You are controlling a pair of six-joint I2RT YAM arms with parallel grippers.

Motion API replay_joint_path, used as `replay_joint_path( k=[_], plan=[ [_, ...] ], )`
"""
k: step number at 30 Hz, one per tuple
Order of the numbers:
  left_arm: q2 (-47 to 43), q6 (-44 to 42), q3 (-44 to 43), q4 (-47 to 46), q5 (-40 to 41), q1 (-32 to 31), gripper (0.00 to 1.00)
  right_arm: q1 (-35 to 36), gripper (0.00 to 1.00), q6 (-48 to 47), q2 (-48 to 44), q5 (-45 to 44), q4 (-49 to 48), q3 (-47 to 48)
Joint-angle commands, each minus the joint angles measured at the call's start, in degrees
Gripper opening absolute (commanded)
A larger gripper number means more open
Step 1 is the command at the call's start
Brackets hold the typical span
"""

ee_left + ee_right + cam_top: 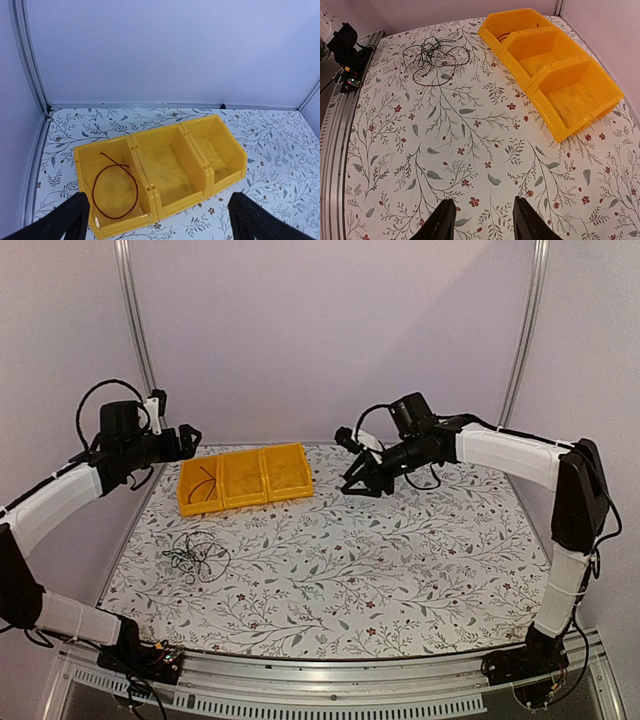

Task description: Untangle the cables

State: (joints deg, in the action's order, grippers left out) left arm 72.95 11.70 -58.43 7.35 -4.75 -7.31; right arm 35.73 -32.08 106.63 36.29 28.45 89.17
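Note:
A loose tangle of thin black cables (196, 555) and a red cable with a wide loop lies on the flowered table near the left edge, also seen in the right wrist view (435, 55). Another thin dark reddish cable (115, 187) lies coiled in the left compartment of the yellow bin row (185, 201), visible from above too (205, 485). My left gripper (159, 196) hovers high above the table, in front of the bins, jaws wide open and empty (190, 438). My right gripper (482, 207) (362, 480) hangs open over bare table, right of the bins, holding nothing.
The three-compartment yellow bin row (245, 504) stands at the back left; its middle and right compartments look empty (540, 100). A metal rail (330, 680) runs along the near edge. White walls and frame posts (135, 320) close in the back and sides.

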Motion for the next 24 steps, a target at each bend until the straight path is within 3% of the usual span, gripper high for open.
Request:
replay_joint_path(
  k=[1,4,7,9,11,13,16,19,24],
  plan=[
    [-3.0,-4.6,6.6,-9.5,2.8,-0.5,1.00,5.0,0.42,5.4,9.4,-2.1,-1.9,8.1],
    [-2.2,1.2,6.9,-7.9,17.2,0.4,1.00,8.6,0.42,9.2,16.1,-1.1,-4.5,13.6],
    [1.9,-1.9,1.8,-0.8,13.4,1.4,1.00,11.3,0.41,13.0,22.3,0.9,-5.6,18.6],
    [1.2,-3.2,2.5,-3.1,8.8,1.5,1.00,12.2,0.41,15.3,25.3,2.4,-5.6,20.6],
    [-2.8,-8.0,8.5,-11.2,-4.9,2.1,0.79,12.3,0.40,17.2,26.3,3.6,-5.9,20.6],
    [-2.9,-10.1,8.1,-9.8,-5.3,-0.5,0.65,12.3,0.40,17.3,25.4,2.4,-5.8,18.6],
    [2.7,-15.3,0.9,2.0,-3.6,-6.5,0.50,12.0,0.40,13.3,19.7,-2.1,-5.9,12.2],
    [6.1,-16.2,-1.9,8.8,-1.1,-13.7,0.48,10.3,0.41,10.7,10.9,-3.5,-6.3,4.7],
    [8.4,-12.0,-0.6,19.6,3.2,-20.6,0.47,2.4,0.43,10.5,-5.5,-2.5,-9.8,-10.3]
  ],
)
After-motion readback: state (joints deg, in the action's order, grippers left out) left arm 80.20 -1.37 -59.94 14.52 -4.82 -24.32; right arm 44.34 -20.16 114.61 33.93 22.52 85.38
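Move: The loose cables lie on the table about 12 cm back of the left gripper, 3 cm to its left and 27 cm below. The yellow box's middle is some 8 cm ahead of that gripper, 9 cm to its right and 25 cm down. From the right gripper, the cables lie roughly 36 cm to the left, 4 cm back and 19 cm lower. Swing the empty right gripper left and down, drawing back a little, about 14 cm in towards the cables, then reverse it some 8 cm to the right, jaws still half open. Let the empty left gripper waver briefly to the left, then sweep it right and down past the near side of the box, half-closing its fingers and turning about 25 degrees clockwise. ##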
